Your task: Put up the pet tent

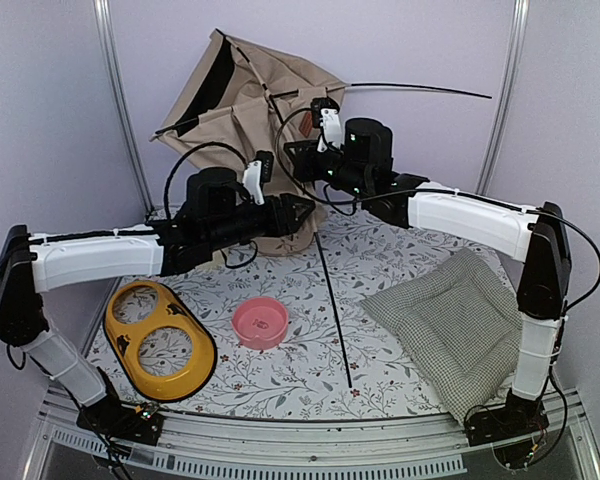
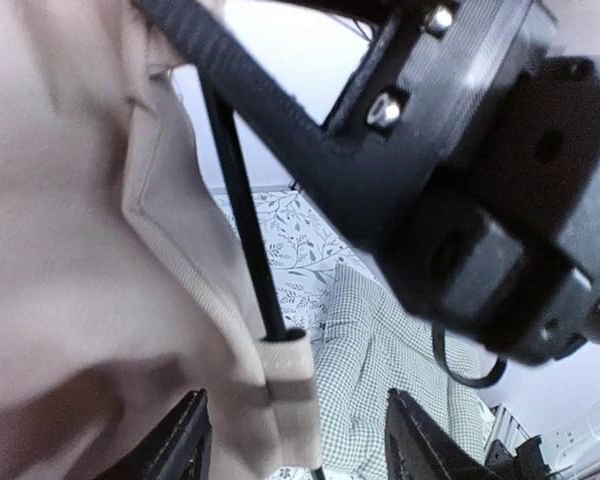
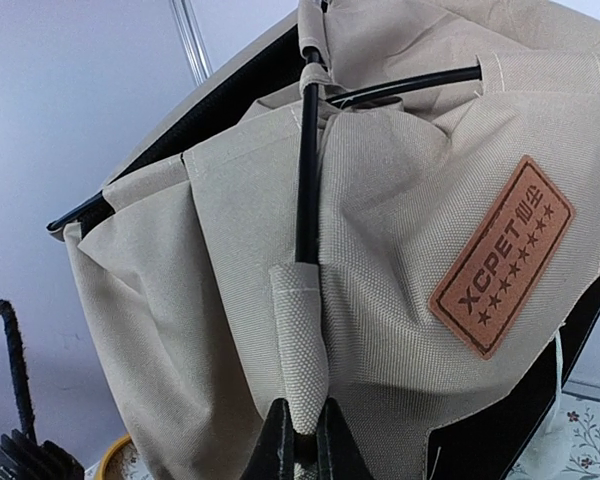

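The beige pet tent (image 1: 242, 100) stands crumpled and half raised at the back of the table, its black lining showing at the top left. My right gripper (image 3: 300, 432) is shut on a beige fabric pole pocket (image 3: 298, 330) that has a black pole (image 3: 307, 170) running into it, next to the orange-brown label (image 3: 500, 255). My left gripper (image 2: 298, 440) is open, its fingers on either side of another fabric pocket (image 2: 288, 378) with a pole (image 2: 242, 210) in it. In the top view the left gripper (image 1: 300, 212) is at the tent's lower edge and the right gripper (image 1: 285, 152) is just above it.
One pole (image 1: 420, 88) sticks out to the right from the tent top; another (image 1: 332, 310) slants across the floral mat. A yellow two-hole bowl stand (image 1: 160, 340), a pink bowl (image 1: 260, 322) and a green-checked cushion (image 1: 455, 325) lie in front. The right arm's black body (image 2: 460, 180) hangs close over my left gripper.
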You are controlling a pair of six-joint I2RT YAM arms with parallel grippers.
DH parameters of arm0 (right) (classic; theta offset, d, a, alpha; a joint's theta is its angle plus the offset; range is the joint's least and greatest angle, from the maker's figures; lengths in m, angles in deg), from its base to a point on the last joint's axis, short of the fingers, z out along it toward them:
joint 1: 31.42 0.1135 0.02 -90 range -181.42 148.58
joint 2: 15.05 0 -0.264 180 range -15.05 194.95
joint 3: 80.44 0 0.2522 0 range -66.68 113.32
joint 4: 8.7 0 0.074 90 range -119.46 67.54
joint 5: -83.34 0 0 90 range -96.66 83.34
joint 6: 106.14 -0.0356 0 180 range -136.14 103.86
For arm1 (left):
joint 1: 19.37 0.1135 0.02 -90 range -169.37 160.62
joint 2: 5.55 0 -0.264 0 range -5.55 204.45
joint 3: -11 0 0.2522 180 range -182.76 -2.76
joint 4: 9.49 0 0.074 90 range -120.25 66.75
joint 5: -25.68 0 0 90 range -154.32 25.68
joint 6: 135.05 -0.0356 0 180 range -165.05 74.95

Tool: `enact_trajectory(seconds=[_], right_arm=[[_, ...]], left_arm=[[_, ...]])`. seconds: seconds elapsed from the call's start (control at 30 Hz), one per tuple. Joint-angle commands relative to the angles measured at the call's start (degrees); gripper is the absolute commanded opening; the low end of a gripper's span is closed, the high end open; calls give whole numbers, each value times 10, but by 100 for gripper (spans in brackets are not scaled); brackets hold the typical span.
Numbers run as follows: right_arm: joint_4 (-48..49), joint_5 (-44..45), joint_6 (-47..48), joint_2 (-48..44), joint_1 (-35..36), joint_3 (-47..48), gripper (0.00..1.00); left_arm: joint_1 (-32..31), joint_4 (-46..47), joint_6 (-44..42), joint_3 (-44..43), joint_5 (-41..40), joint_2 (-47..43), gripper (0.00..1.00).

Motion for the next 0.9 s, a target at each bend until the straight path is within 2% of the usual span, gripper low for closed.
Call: enact_trajectory(seconds=[0.0, 0.2, 0.3, 0.4, 0.5, 0.73, 0.87], right_arm=[[28, -28, -26, -41, -3, 23, 0], [0, -22, -10, -50, -3, 20, 0], [-1, -30, -8, -64, -3, 5, 0], [-4, -32, -8, -77, -2, -8, 0], [-10, -40, -6, -86, -2, -16, 0], [-27, -62, -7, -97, -3, -26, 3], [-40, -66, -1, -109, -3, -42, 9]], left_arm=[[-8, -22, -21, -37, -26, 31, 61], [-10, -32, -21, -47, -44, 46, 63], [-9, -37, -24, -51, -44, 54, 60], [-9, -36, -27, -60, -35, 64, 52], [-9, -36, -28, -66, -28, 73, 39], [-7, -28, -22, -71, -5, 83, 1], [-3, 2, -9, -58, 10, 78, 0]])
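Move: The tent's sleeve end, with the pole running through it, lies just off the left hand's open fingers: about 3 cm ahead, 2 cm to its right and 2 cm below. The spot the right hand already pinches is roughly 9 cm ahead of the left hand, 2 cm left and 8 cm up. The pink bowl sits some 14 cm back, 10 cm left and 27 cm below. From the right hand the sleeve end is about 6 cm back, 4 cm right and 10 cm down. Left hand eases some 3 cm rightward, pinching the sleeve end; right, still gripping, draws back 2 cm. ##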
